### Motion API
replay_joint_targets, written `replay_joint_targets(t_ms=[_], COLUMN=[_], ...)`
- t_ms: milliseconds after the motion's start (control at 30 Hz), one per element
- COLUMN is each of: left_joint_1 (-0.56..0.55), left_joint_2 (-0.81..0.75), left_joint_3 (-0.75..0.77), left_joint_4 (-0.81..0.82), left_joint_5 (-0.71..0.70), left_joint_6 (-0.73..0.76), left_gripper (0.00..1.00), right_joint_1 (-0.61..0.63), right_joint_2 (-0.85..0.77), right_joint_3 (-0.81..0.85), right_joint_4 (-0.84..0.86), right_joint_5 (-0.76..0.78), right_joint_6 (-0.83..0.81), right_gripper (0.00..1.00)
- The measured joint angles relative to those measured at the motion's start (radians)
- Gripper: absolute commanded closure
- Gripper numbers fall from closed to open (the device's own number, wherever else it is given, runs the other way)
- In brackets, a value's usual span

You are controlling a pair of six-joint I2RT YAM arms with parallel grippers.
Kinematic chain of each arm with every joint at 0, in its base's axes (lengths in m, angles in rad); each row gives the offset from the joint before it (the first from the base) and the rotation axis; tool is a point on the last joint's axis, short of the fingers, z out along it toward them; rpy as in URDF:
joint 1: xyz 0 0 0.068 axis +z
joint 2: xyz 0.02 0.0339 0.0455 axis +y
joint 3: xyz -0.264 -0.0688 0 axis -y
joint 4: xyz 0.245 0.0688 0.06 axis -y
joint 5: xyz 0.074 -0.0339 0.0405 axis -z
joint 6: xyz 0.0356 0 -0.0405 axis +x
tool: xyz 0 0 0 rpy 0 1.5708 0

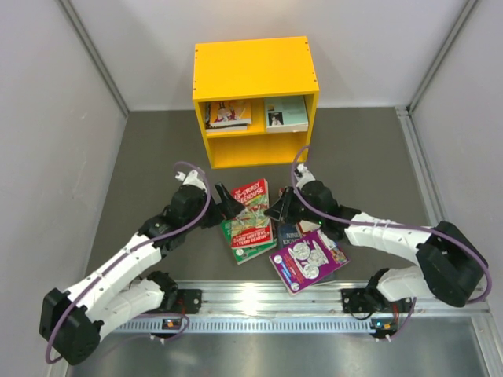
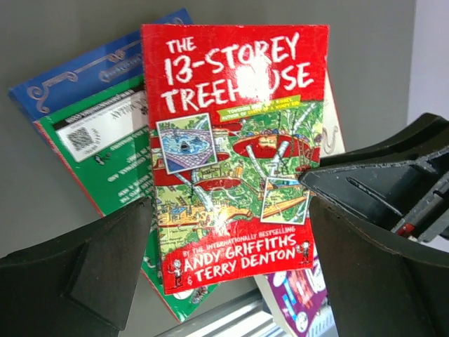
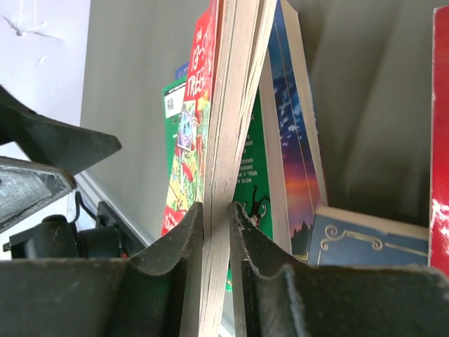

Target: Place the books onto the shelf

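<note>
A red "13-Storey Treehouse" book (image 1: 253, 195) tops a loose pile of books on the floor in front of the yellow shelf (image 1: 255, 71). My right gripper (image 3: 216, 210) is shut on that red book's page edge (image 3: 228, 105). Under it lie a green book (image 2: 105, 168) and a blue book (image 2: 77, 74), with a purple book (image 1: 302, 259) to the right. My left gripper (image 2: 228, 225) stands open on the pile's left side, its fingers (image 2: 105, 260) spread either side of the red cover (image 2: 235, 154) without touching it. A few books (image 1: 228, 114) lie on the shelf's board.
A dark blue book (image 1: 289, 233) lies between the green and purple ones. The metal rail (image 1: 267, 302) carrying both arm bases runs along the near edge. Grey walls close in on the left and right, and the shelf's lower compartment (image 1: 255, 149) opens toward the arms.
</note>
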Motion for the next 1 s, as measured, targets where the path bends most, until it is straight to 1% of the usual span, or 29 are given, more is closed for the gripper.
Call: replay_joint_targets(t_ms=[67,167,267,467,667,867,1000], left_joint_1=[0.000,0.000,0.000,0.000,0.000,0.000,0.000], left_joint_2=[-0.003,-0.025,-0.047,-0.111,-0.155,-0.155,-0.148], left_joint_3=[-0.011,-0.074,-0.154,-0.350,-0.493,-0.514,-0.514], left_joint_4=[0.019,0.080,0.138,0.345,0.608,0.757,0.814], left_joint_5=[0.027,0.077,0.120,0.203,0.238,0.241,0.241], left_joint_6=[-0.009,-0.030,-0.060,-0.161,-0.273,-0.332,-0.349], left_gripper=[0.01,0.01,0.01,0.01,0.01,0.01,0.03], right_joint_1=[0.000,-0.005,-0.036,-0.162,-0.228,-0.245,-0.250], right_joint_2=[-0.025,-0.071,-0.128,-0.269,-0.322,-0.323,-0.322], right_joint_3=[-0.009,-0.019,-0.035,-0.077,-0.114,-0.185,-0.219], right_joint_4=[-0.015,-0.034,-0.047,-0.067,-0.018,0.016,0.068], right_joint_5=[0.005,0.004,-0.018,-0.069,-0.164,-0.228,-0.251], right_joint_6=[0.002,0.008,0.029,0.078,0.154,0.216,0.251], right_gripper=[1.00,1.00,1.00,1.00,1.00,1.00,1.00])
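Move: Pinched by its right edge in the right hand, the red Treehouse book is centred about 7 cm left of and 3 cm below that hand. From the open left hand it lies some 7 cm right and 5 cm lower. The empty lower shelf is roughly 33 cm ahead, 6 cm left of the right hand. On the table, about 10 cm below that hand, the green book is 11 cm left and 2 cm ahead, the purple one 11 cm right and 8 cm back. Keeping its pinch on the red book's right edge, the right hand carries it about 6 cm right and upward, then eases down a little, rolling so its left side rises nearly 20 degrees. The left hand, wide open and clear of the book, draws back 4 cm and right 3 cm, dipping about 5 cm before rising again, and rolls some 30 degrees, left side down. ##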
